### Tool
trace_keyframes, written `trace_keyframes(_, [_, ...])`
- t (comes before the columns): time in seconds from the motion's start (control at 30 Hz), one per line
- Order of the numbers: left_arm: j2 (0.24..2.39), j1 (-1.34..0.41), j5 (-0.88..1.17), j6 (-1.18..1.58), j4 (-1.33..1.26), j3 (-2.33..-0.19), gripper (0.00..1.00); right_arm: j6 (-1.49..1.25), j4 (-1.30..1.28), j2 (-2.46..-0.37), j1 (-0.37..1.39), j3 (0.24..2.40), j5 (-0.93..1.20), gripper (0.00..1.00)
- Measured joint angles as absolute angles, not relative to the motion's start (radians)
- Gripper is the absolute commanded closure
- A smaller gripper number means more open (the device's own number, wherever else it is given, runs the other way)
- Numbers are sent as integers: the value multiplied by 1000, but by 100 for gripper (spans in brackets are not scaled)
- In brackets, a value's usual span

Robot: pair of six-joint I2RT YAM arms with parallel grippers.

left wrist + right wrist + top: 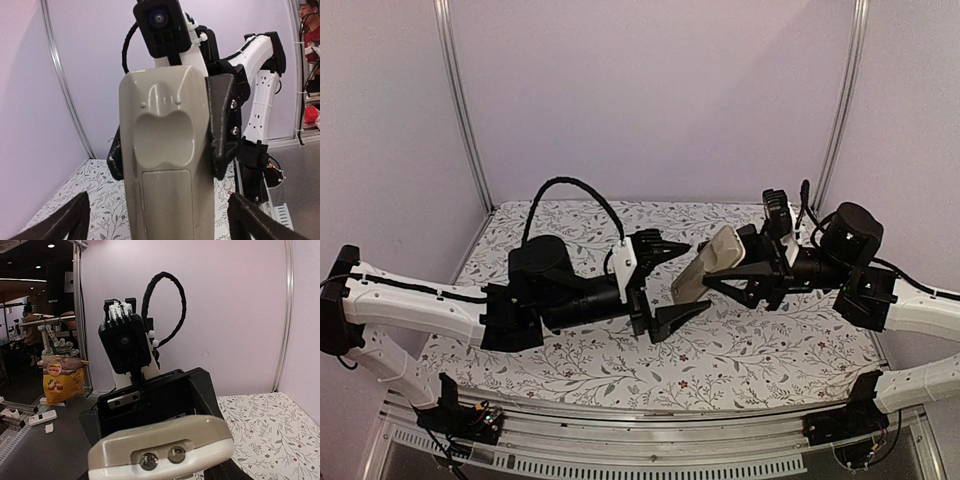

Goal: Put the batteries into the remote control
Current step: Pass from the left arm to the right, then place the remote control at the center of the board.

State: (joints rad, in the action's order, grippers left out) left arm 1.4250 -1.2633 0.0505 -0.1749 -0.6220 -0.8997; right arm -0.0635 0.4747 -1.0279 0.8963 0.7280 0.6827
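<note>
The remote control [708, 264] hangs in the air above the table, tilted, its grey-tan back toward the left arm. My right gripper [738, 266] is shut on it, its black fingers [223, 125] pressing on both long sides. The back [165, 165] fills the left wrist view, with the battery cover closed. My left gripper [680, 281] stands open around the remote's lower end, with gaps on both sides. In the right wrist view the remote's end [160, 447] shows two small round lenses. The batteries are out of view.
Below both arms lies the floral-patterned table [620, 370]. Metal frame posts [460, 100] stand at the back corners against a plain wall. The left arm's wrist camera [125, 342] faces the right wrist closely. A chips bag [62, 380] stands off the table.
</note>
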Motion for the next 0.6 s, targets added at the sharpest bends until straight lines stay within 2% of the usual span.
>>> trace_keyframes(0.13, [1399,-1263,-36,-192,-630,-867,0,-75,316,-1029,893,796,592,79])
trace_keyframes(0.4, [1253,-1254,-212,-231,-587,-761,0,-174,-208,-1116,789,1093,184,75])
trace_keyframes(0.6, [1198,-1221,-287,-207,-520,-733,0,-287,-596,-1270,707,1192,-49,74])
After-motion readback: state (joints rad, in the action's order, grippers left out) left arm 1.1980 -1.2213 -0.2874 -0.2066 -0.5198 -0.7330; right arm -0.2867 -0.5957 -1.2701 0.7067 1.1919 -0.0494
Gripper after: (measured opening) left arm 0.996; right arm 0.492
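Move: The remote control stands steeply between my two hands, already gripped by my right one. Its middle lies roughly 3 cm below my right hand, about 2 cm to its left and 1 cm back. From my left hand, whose already parting fingers still straddle its lower end, its middle is some 4 cm above, 1 cm ahead and 2 cm to the right. No other loose thing stands near. I keep the remote control pinched in my right hand and carry it off forward, about 17 cm, then also to the right and down towards the table, swinging my fingers from pointing left to forward, left and steeply down. My left fingers finish opening wide, and that hand draws back left and somewhat forward, about 10 cm, away from the remote. ##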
